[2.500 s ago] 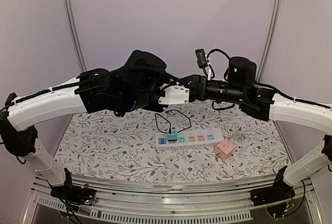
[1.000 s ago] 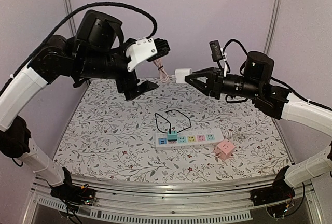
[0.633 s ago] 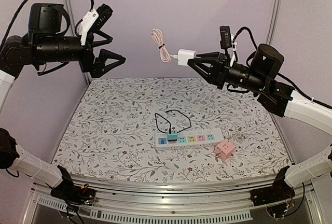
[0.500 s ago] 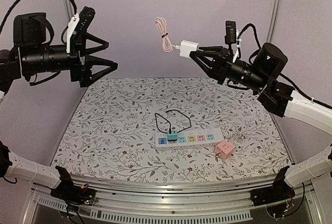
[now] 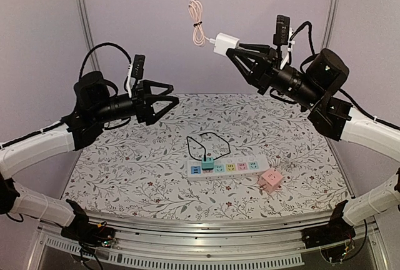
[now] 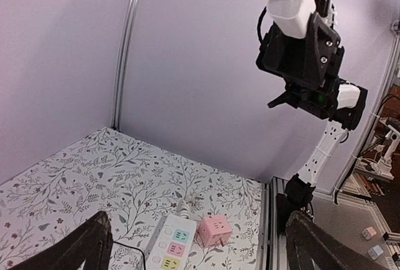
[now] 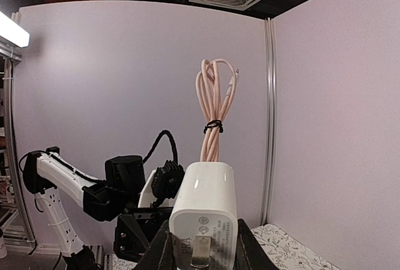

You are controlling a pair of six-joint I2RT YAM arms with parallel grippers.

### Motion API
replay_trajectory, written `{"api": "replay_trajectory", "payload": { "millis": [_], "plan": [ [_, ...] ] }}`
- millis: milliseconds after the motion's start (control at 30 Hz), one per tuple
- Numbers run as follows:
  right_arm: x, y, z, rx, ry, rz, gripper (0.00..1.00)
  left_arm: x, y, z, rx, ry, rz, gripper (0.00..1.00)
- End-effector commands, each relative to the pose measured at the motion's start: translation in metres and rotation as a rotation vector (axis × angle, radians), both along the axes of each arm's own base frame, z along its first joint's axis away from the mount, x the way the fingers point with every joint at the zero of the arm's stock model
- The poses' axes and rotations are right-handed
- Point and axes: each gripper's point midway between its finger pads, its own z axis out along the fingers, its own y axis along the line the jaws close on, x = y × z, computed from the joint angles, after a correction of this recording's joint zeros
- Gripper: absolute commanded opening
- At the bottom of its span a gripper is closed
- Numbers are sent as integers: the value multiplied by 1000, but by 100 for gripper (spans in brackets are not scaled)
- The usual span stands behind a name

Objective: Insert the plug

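Observation:
My right gripper [image 5: 234, 50] is shut on a white plug [image 5: 222, 43], held high above the back of the table. A coiled pink cable [image 5: 198, 23] rises from the plug. The right wrist view has the plug [image 7: 205, 210] between my fingers [image 7: 161, 250], its metal prong facing the camera and the pink cable [image 7: 215, 110] sticking upward. A white power strip [image 5: 226, 167] with coloured sockets lies mid-table. My left gripper [image 5: 170, 102] hangs open and empty over the table's left side, facing right. The left wrist view takes in the raised plug [image 6: 291, 7] and the power strip [image 6: 170, 246].
A teal plug [image 5: 207, 162] with a looped black cable [image 5: 209, 140] sits in the strip's left end. A pink cube adapter [image 5: 271, 180] lies by the strip's right end, also the pink cube [image 6: 214, 230]. Metal posts [image 5: 83, 26] stand at the back corners.
My left arm has moved away from the right gripper to a high pose over the table's left side, still open. The right gripper has lifted the plug much higher.

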Motion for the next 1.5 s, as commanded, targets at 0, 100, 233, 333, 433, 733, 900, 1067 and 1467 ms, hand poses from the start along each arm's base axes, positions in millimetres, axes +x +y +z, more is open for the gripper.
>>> {"api": "replay_trajectory", "payload": {
  "millis": [0, 100, 233, 333, 433, 733, 900, 1067, 1467],
  "plan": [
    [2, 21, 11, 27, -14, 17, 0, -29, 17, 64, -264, -210, -25, 96],
    [4, 39, 7, 11, -10, 48, 0, -30, 18, 66, -280, -185, -84, 97],
    [3, 57, -1, 1, -15, 84, 0, -33, 10, 73, -277, -134, -209, 99],
    [0, 63, -2, 9, -22, 106, 0, -28, 9, 73, -290, -109, -224, 99],
    [-6, 72, 1, 11, -30, 165, 0, -29, 4, 71, -309, -127, -217, 99],
    [-18, 86, -6, -13, -33, 281, 0, -65, -8, 98, -366, -349, -316, 87],
    [-24, 89, -7, -23, -37, 324, 0, -64, -11, 99, -370, -337, -316, 80],
    [-26, 92, -8, -30, -46, 347, 0, -62, -17, 100, -382, -303, -311, 74],
    [-20, 96, -20, -53, -28, 329, 0, -67, -16, 103, -397, -343, -308, 39]
  ]
}}
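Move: The plug's cable end, for which the left hand is heading, lies about 10 cm to its right, 2 cm back and 13 cm up. The white plug's middle lies some 13 cm right of that hand, 2 cm back and 12 cm up; the pink cable bundle about 7 cm right, level fore and aft, 18 cm up. The right hand already holds the plug; the left gripper waits roughly 16 cm to its left, 3 cm ahead and 12 cm below. The left fingers come around the plug's cable end from below and close by more than half, though a firm pinch can't be seen. To get there the left hand rises about 10 cm in two stages and draws back, its fingers tilting up and swinging clockwise. The right hand keeps its grip and carries the plug some 9 cm left to meet it, quickly then slowly, turning about 20 degrees counter-clockwise and drifting slightly back. ##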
